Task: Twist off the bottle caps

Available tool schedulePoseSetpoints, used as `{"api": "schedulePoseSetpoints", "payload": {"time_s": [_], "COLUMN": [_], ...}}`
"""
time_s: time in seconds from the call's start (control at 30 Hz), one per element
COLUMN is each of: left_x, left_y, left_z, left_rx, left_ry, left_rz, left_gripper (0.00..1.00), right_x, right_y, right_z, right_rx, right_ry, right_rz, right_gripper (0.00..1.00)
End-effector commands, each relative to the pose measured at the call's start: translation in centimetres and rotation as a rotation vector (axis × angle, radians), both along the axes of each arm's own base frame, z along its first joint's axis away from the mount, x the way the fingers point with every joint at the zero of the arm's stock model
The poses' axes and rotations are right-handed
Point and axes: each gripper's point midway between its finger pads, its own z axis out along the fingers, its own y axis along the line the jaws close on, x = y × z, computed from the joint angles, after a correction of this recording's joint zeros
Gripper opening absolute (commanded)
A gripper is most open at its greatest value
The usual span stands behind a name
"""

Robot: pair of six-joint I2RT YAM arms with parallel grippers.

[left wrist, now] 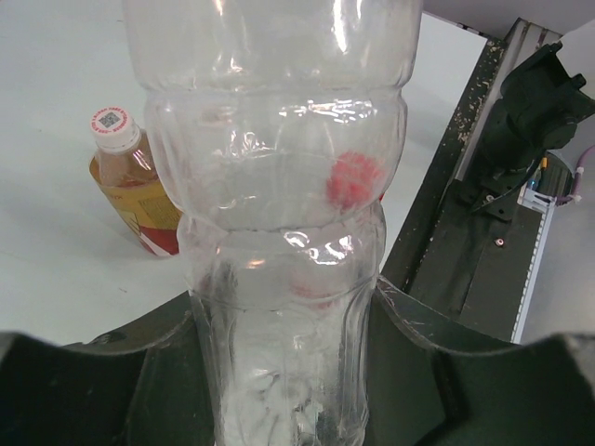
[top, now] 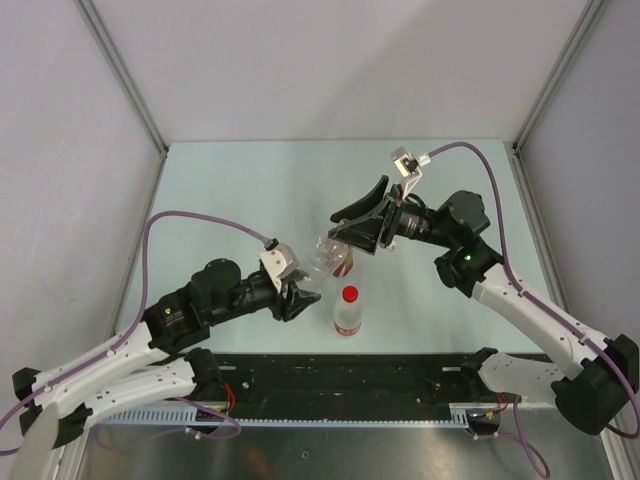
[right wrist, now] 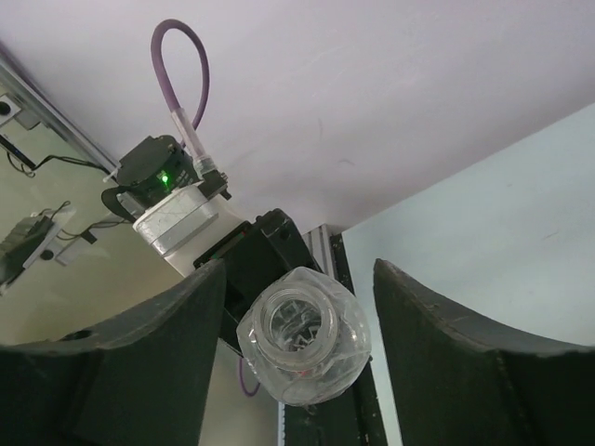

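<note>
My left gripper is shut on the lower body of a clear plain bottle, which it holds tilted up off the table. That bottle fills the left wrist view. In the right wrist view its mouth is open and bears no cap. My right gripper is open around the neck, both fingers apart from it. A bottle with a red cap stands upright on the table. The amber bottle has a white cap.
A black rail runs along the near table edge between the arm bases. Grey enclosure walls close in the left, right and back. Purple cables loop over both arms.
</note>
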Motion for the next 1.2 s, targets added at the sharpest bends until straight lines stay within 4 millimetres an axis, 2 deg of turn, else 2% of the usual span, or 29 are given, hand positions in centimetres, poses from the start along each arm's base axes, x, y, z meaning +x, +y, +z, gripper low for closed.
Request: {"api": "schedulePoseSetpoints", "payload": {"time_s": [0.0, 0.1, 0.23, 0.3, 0.37, 0.4, 0.5, 0.53, 0.6, 0.7, 0.9, 1.0, 1.17], "left_x": [-0.1, -0.1, -0.1, -0.1, -0.1, -0.1, 0.0, 0.0, 0.2, 0.5, 1.1, 1.4, 1.6], "left_y": [-0.3, -0.3, -0.3, -0.3, -0.3, -0.3, -0.4, -0.4, -0.4, -0.2, 0.6, 1.4, 2.2], "left_z": [3.2, 3.1, 3.0, 3.0, 3.1, 3.1, 3.2, 3.2, 3.5, 3.9, 4.7, 5.0, 4.7], "left_rx": [-0.082, -0.082, -0.08, -0.08, -0.081, -0.081, -0.078, -0.076, -0.077, -0.081, -0.104, -0.118, -0.124], "left_ry": [-0.031, -0.03, -0.027, -0.025, -0.026, -0.025, -0.032, -0.034, -0.04, -0.048, -0.065, -0.077, -0.08], "left_rz": [-0.011, -0.009, -0.01, -0.01, -0.01, -0.01, -0.011, -0.01, -0.002, 0.019, 0.07, 0.115, 0.148], "left_gripper": [0.02, 0.03, 0.04, 0.05, 0.13, 0.23, 0.68, 0.79, 0.91, 0.98, 1.0, 0.99, 0.99], "right_x": [-0.9, -1.0, -1.2, -1.3, -1.4, -1.4, -1.5, -1.4, -1.4, -1.1, 1.3, 2.9, 5.0], "right_y": [0.3, 0.4, 0.2, 0.2, 0.1, 0.1, 0.0, 0.0, -0.1, -0.2, -0.8, -1.7, -3.8], "right_z": [2.0, 1.8, 2.2, 2.3, 2.3, 2.3, 2.4, 2.4, 2.4, 2.1, 1.0, 1.5, 3.4], "right_rx": [0.025, 0.02, 0.029, 0.031, 0.031, 0.031, 0.03, 0.029, 0.027, 0.013, -0.058, -0.083, -0.092], "right_ry": [-0.079, -0.08, -0.089, -0.093, -0.098, -0.099, -0.106, -0.107, -0.112, -0.111, -0.077, -0.067, -0.078], "right_rz": [0.016, 0.019, 0.019, 0.019, 0.019, 0.018, 0.013, 0.01, 0.003, -0.021, -0.167, -0.277, -0.456], "right_gripper": [0.64, 0.47, 0.08, 0.02, 0.01, 0.0, 0.0, 0.0, 0.0, 0.0, 0.0, 0.0, 0.0]}}
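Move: The uncapped clear bottle is held neck-up by the left hand. Its neck lies about 1 cm to the left of the right hand, already between the open fingers, and roughly 5 cm ahead, 6 cm right and 13 cm above the left hand. From the right hand, the brown bottle stands about 8 cm ahead and the red-capped one 5 cm back and 2 cm right, both some 29 cm below; the loose cap lies 13 cm ahead, 11 cm right, 38 cm down. The clear bottle changes hands: the right fingers close on its neck with barely any travel and hold still, then the left fingers open wide, letting go of the body. The right hand carries the bottle about 4 cm forward, dipping slightly and drifting right, turning some 15 degrees clockwise, while the left backs off up and to its left by about 3 cm. ##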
